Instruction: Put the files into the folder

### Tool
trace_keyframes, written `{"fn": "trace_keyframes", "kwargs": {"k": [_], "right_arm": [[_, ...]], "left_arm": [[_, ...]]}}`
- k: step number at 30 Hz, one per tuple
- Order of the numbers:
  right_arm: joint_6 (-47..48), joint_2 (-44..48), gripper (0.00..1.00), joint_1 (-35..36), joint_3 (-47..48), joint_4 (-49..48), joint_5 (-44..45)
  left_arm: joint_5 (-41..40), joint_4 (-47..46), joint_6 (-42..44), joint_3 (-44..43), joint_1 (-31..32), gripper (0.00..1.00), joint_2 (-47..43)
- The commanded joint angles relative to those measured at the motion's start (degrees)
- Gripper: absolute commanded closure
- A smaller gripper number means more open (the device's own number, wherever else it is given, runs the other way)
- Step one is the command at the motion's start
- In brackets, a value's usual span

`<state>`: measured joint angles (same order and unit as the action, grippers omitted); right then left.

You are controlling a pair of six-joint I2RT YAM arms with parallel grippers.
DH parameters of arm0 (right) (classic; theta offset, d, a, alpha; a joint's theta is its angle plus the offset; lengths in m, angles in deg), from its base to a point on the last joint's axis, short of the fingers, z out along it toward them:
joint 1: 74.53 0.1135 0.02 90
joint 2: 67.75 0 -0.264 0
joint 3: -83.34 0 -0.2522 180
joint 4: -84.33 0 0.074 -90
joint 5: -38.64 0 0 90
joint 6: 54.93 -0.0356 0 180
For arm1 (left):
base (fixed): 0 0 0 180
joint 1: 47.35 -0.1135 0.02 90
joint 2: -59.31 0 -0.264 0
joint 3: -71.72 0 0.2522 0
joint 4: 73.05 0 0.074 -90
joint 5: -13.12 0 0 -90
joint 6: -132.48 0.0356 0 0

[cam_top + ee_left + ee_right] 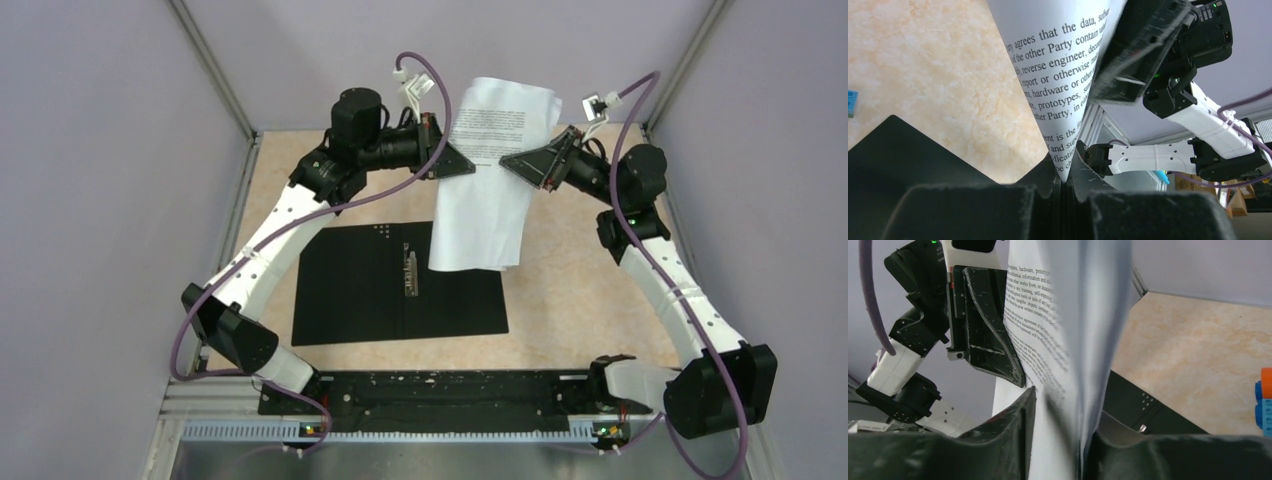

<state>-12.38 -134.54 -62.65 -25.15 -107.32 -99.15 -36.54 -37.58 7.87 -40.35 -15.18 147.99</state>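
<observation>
The files (487, 200), white printed sheets, hang upright above the table's far middle. My left gripper (468, 165) is shut on their left edge; in the left wrist view the sheets (1058, 65) taper down into the closed left gripper (1064, 182). My right gripper (505, 161) faces it from the right. Its jaws stand apart around the blurred sheets (1073, 315), and the right gripper (1058, 410) has a gap on its left side. The folder (350, 290) lies open and flat below, black inside up, with its metal clip (409, 270) near the spine.
A blue toy block (852, 102) lies on the beige table to the left. An orange and blue toy (1264, 400) sits at the right edge of the right wrist view. Purple walls enclose the table, and a black rail (420, 395) runs along the near edge.
</observation>
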Motion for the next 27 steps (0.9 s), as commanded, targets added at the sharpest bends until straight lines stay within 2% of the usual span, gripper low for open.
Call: {"fn": "trace_keyframes", "kwargs": {"k": [1,3,7,12,15,21,27], "right_arm": [[2.7,0.8,0.83,0.9,4.3,3.7,0.7],[4.5,1.1,1.0,0.8,6.1,7.6,1.0],[8.3,2.5,1.0,1.3,9.8,14.2,0.7],[11.6,4.3,1.0,1.7,16.2,18.7,-3.8],[12.7,4.3,1.0,2.5,21.3,20.6,-8.1],[12.8,3.5,1.0,3.2,28.9,20.9,-15.5],[13.5,2.8,1.0,3.2,33.3,21.7,-18.1]], "left_arm": [[0.6,-5.0,1.3,2.0,-0.4,0.94,-4.8],[0.6,-5.5,2.5,3.6,-0.8,0.83,-5.9],[2.7,-8.0,5.0,6.8,-2.3,0.44,-8.1],[9.0,-12.4,10.6,9.2,-6.2,0.12,-10.7],[14.4,-17.8,12.4,9.3,-7.9,0.04,-10.9],[20.9,-17.7,17.0,3.5,-9.9,0.03,-9.4],[27.1,-21.2,17.2,1.6,-10.4,0.02,-9.9]]}}
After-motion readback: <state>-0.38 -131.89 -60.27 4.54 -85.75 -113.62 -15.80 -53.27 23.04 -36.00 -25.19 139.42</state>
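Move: The files hang between the hands, still pinched by the left: their middle is about 3 cm right of the left hand and 3 cm left of the right, level with both. The open folder lies some 38 cm below the left hand, 16 cm left and 2 cm ahead. The toy car is about 31 cm ahead of the left hand, straight out, on the table. Right pinches the files, lifts them up about 14 cm and back; left lets go, easing left and up. ##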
